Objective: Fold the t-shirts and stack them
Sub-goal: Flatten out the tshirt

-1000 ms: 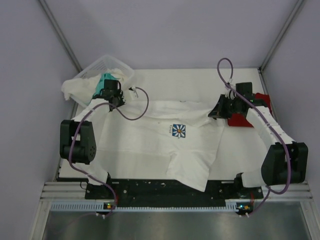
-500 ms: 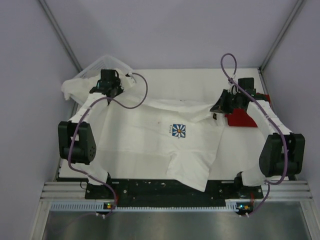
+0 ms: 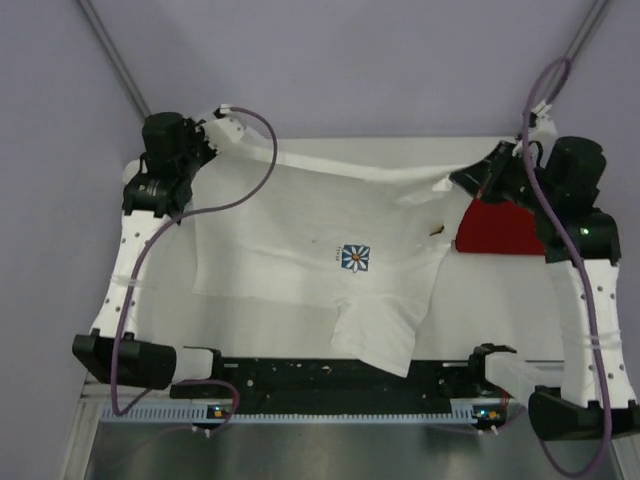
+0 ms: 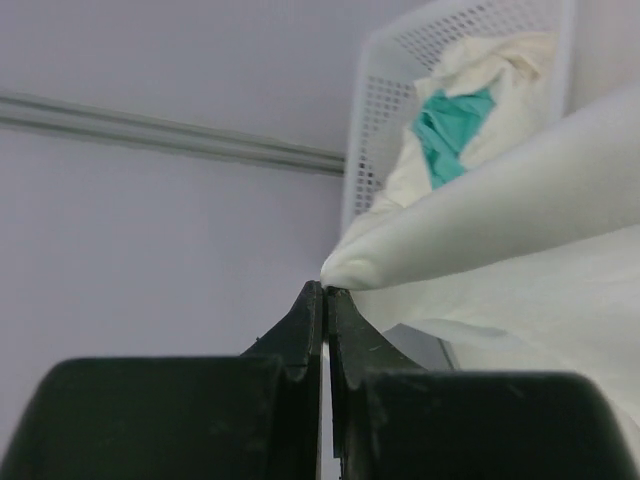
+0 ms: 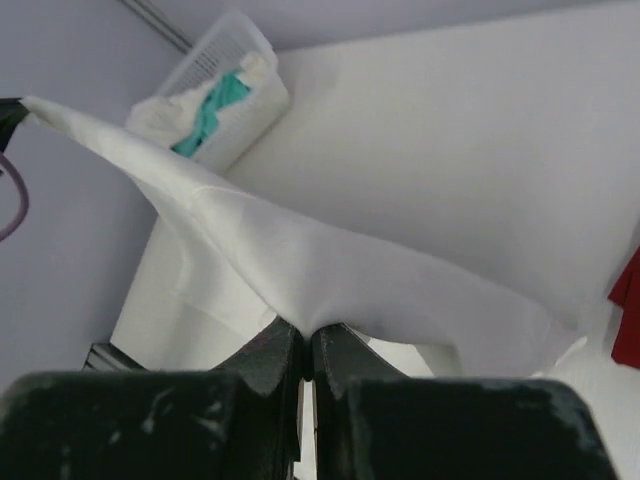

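A white t-shirt [image 3: 300,240] with a small blue flower square [image 3: 355,258] is held up by its far edge, stretched between both grippers; its lower part lies on the table. My left gripper [image 3: 222,128] is shut on the shirt's far left corner [image 4: 345,268], its tips [image 4: 325,288] pressed together. My right gripper [image 3: 462,178] is shut on the far right part of the edge [image 5: 320,290], its tips [image 5: 307,330] closed on the cloth. A plain red shirt [image 3: 500,228] lies folded at the right, below the right gripper.
A white lattice basket [image 4: 400,90] at the far left holds white cloth and a teal shirt [image 4: 455,120]; it also shows in the right wrist view [image 5: 225,60]. Purple cables loop from both arms. Grey walls stand close on three sides.
Both arms have risen and swung outward toward the far corners, lifting the white shirt's far edge off the table and pulling it taut between them.
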Motion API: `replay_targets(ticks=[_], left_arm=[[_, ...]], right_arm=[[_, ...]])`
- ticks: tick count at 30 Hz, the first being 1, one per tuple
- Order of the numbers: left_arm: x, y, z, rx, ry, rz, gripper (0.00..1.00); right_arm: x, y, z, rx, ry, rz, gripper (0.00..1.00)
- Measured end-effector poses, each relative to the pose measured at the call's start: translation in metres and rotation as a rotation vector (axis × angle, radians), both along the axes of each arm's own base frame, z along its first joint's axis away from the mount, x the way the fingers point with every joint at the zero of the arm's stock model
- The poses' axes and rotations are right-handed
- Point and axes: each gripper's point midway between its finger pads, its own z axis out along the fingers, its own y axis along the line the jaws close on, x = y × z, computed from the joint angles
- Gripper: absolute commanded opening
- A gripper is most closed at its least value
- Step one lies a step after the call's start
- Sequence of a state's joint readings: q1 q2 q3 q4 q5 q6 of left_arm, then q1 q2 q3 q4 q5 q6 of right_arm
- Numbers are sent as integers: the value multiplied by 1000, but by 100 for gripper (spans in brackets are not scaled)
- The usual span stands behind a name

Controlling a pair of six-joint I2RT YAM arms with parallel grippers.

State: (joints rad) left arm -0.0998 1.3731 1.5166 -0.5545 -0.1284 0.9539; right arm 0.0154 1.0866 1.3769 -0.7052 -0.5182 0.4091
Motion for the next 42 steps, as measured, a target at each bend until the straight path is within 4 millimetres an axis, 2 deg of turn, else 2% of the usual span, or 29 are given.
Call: replay_targets(ticks=[2, 3, 5, 8, 11, 14, 16, 19, 24, 26, 30, 34, 35, 38, 42], left_arm=[[-19, 3, 43, -4, -101, 1, 0], [-34, 5, 68, -3, -163, 3, 0], [-62, 10, 106, 5, -263, 8, 0], [-101, 16, 149, 20, -383, 13, 0], [-128, 19, 179, 28, -466, 14, 0], [-138, 20, 195, 29, -508, 15, 0], [-137, 20, 192, 33, -500, 15, 0], [-121, 19, 173, 41, -429, 11, 0], [-72, 16, 146, 10, -284, 22, 0], [-56, 14, 122, -6, -207, 21, 0], [-56, 11, 91, -19, -118, 12, 0], [-58, 10, 90, -28, -121, 13, 0], [-56, 10, 91, -33, -130, 14, 0], [-40, 9, 92, -55, -144, 24, 0], [3, 6, 88, -90, -142, 39, 0]], right_arm=[[-21, 0, 51, 2, -137, 0, 0], [-33, 0, 75, 3, -201, 1, 0], [-60, 0, 119, 6, -317, 6, 0], [-94, 1, 161, 8, -433, 15, 0], [-122, 2, 187, 8, -513, 27, 0], [-129, 2, 193, 8, -531, 29, 0], [-125, 2, 187, 9, -500, 28, 0], [-108, 2, 176, 21, -428, 17, 0], [-82, -1, 150, 29, -320, -15, 0], [-79, -3, 135, 25, -270, -25, 0], [-84, -4, 117, 20, -231, -33, 0], [-78, -5, 110, 10, -216, -31, 0], [-72, -5, 109, 6, -216, -30, 0], [-37, -6, 102, -7, -171, -39, 0], [27, -11, 100, -29, -123, -68, 0]])
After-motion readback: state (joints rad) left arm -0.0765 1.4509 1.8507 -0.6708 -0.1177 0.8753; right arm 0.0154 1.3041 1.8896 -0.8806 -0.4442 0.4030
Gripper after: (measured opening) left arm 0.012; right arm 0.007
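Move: Both grippers already pinch the t-shirt's far edge, raised well off the table. The t-shirt's flower print lies about 41 cm right of the left hand, 13 cm back and 32 cm below; from the right hand it is some 27 cm left, about level fore and aft, 32 cm below. The basket is roughly 10 cm ahead of the left hand, 26 cm below. The folded red shirt is about 12 cm ahead of the right hand, 15 cm right, 34 cm below. Keep both grippers shut on the t-shirt's far edge and whip it up and back together, about 20 cm up and 13 cm back, tipping the fingers up some 30 degrees. Then swing both hands down about 10 cm and forward roughly 15 cm, over a brief check in the forward swing, while the fingers tip most of the way back down. ##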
